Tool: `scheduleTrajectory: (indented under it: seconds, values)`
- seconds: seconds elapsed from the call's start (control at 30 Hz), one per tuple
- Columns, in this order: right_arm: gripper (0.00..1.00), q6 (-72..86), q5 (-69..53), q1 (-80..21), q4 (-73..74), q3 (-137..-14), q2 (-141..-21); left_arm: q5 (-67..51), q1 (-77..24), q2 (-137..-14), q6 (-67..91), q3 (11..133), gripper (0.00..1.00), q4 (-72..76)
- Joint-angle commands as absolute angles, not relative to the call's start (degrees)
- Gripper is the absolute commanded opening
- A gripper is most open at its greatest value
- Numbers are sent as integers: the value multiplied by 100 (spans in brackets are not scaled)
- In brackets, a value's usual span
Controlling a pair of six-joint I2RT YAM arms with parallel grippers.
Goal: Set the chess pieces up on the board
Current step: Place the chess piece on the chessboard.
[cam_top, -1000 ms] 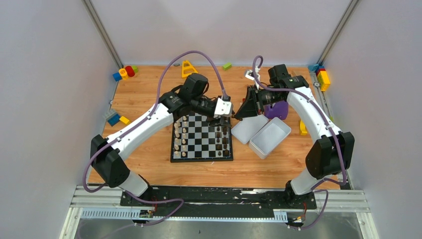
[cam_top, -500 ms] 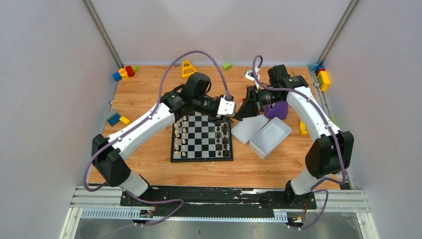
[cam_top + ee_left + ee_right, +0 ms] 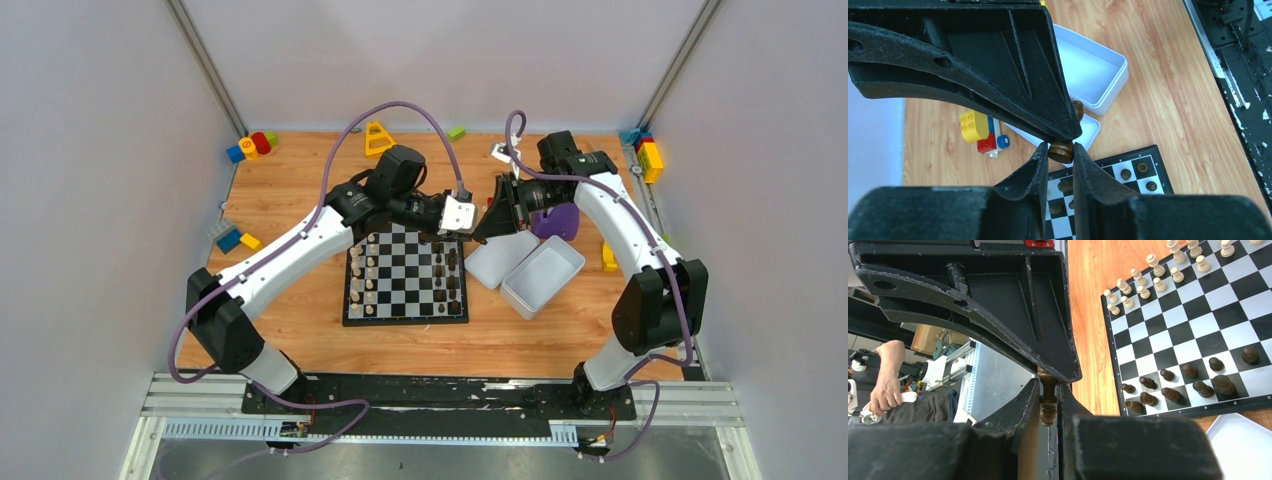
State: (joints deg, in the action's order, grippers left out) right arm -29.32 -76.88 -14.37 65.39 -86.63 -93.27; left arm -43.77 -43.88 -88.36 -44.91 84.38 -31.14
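Observation:
The board [image 3: 405,319] lies at mid table, with cream chess pieces [image 3: 364,272] along its left side and dark ones [image 3: 448,280] along its right. Both grippers meet in the air above its far right corner. My right gripper [image 3: 1048,395] is shut on the stem of a dark brown chess piece [image 3: 1048,410]. In the left wrist view that piece's round base [image 3: 1061,150] sits between the fingers of my left gripper [image 3: 1061,155], which touch it on both sides. From above, the left gripper [image 3: 468,229] and right gripper [image 3: 480,232] are tip to tip.
A white tray [image 3: 543,276] and its lid [image 3: 497,260] lie just right of the board, with a purple object [image 3: 556,222] behind them. Toy blocks sit at the back left [image 3: 250,146], left edge [image 3: 232,238] and back right [image 3: 648,155]. A yellow triangle [image 3: 378,138] stands at the back.
My left gripper has narrowed its jaws onto the base of the dark piece. The right arm has barely moved.

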Motion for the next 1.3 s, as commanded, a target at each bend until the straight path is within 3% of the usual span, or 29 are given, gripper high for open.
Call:
scheduleTrajectory:
  seconds: [0.0,0.07,0.13,0.23,0.33,0.5,0.83,1.27]
  values:
    - [3,-2895,-7746,-1448,6443,-8760,-9416,-4509,-4497,-8812,-4430,8680,19,-3028]
    - [6,-2834,-7708,-1443,6442,-8800,-9399,-4497,-4506,-8782,-4418,8626,3,-3023]
    - [10,-2729,-7623,-1447,6413,-8867,-9380,-4448,-4501,-8733,-4329,8542,0,-2953]
    - [12,-2548,-7499,-1421,6357,-8958,-9355,-4338,-4504,-8640,-4152,8381,0,-2777]
    - [24,-2379,-7399,-1352,6297,-9043,-9345,-4224,-4500,-8549,-3875,8234,0,-2593]
    - [32,-2156,-7340,-1138,6219,-9124,-9331,-4087,-4496,-8411,-3595,7988,0,-2304]
    - [38,-1730,-7300,-816,5852,-8993,-9043,-3676,-4177,-8243,-2024,7525,0,-1095]
    - [41,-65,-7100,-809,3786,-8313,-8656,-3887,-3762,-8350,371,6774,0,980]
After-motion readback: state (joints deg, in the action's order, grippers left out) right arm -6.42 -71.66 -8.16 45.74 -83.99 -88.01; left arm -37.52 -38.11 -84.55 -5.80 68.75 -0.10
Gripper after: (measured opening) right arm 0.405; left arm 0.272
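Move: Held high over the board's right side, the dark piece is gripped at both ends, about 1 cm right of the left hand point and 1 cm left of the right one. Its empty square in the dark back row lies about 2 cm ahead and 2 cm left of the left hand, some 24 cm below; from the right hand, 2 cm ahead and 5 cm left. About level ahead, the white lid is 9 cm right of the left hand; the empty box is 16 cm right, 2 cm back. Opening its fingers, the right hand lets go of the dark piece and draws off forward about 4.5 cm, also to the right and then up. The left hand keeps its grip on the piece's base, sinks about 1 cm, then moves forward some 5 cm while its wrist rolls and swings counter-clockwise, about 35 degrees in all, its fingers coming up nearer level. ##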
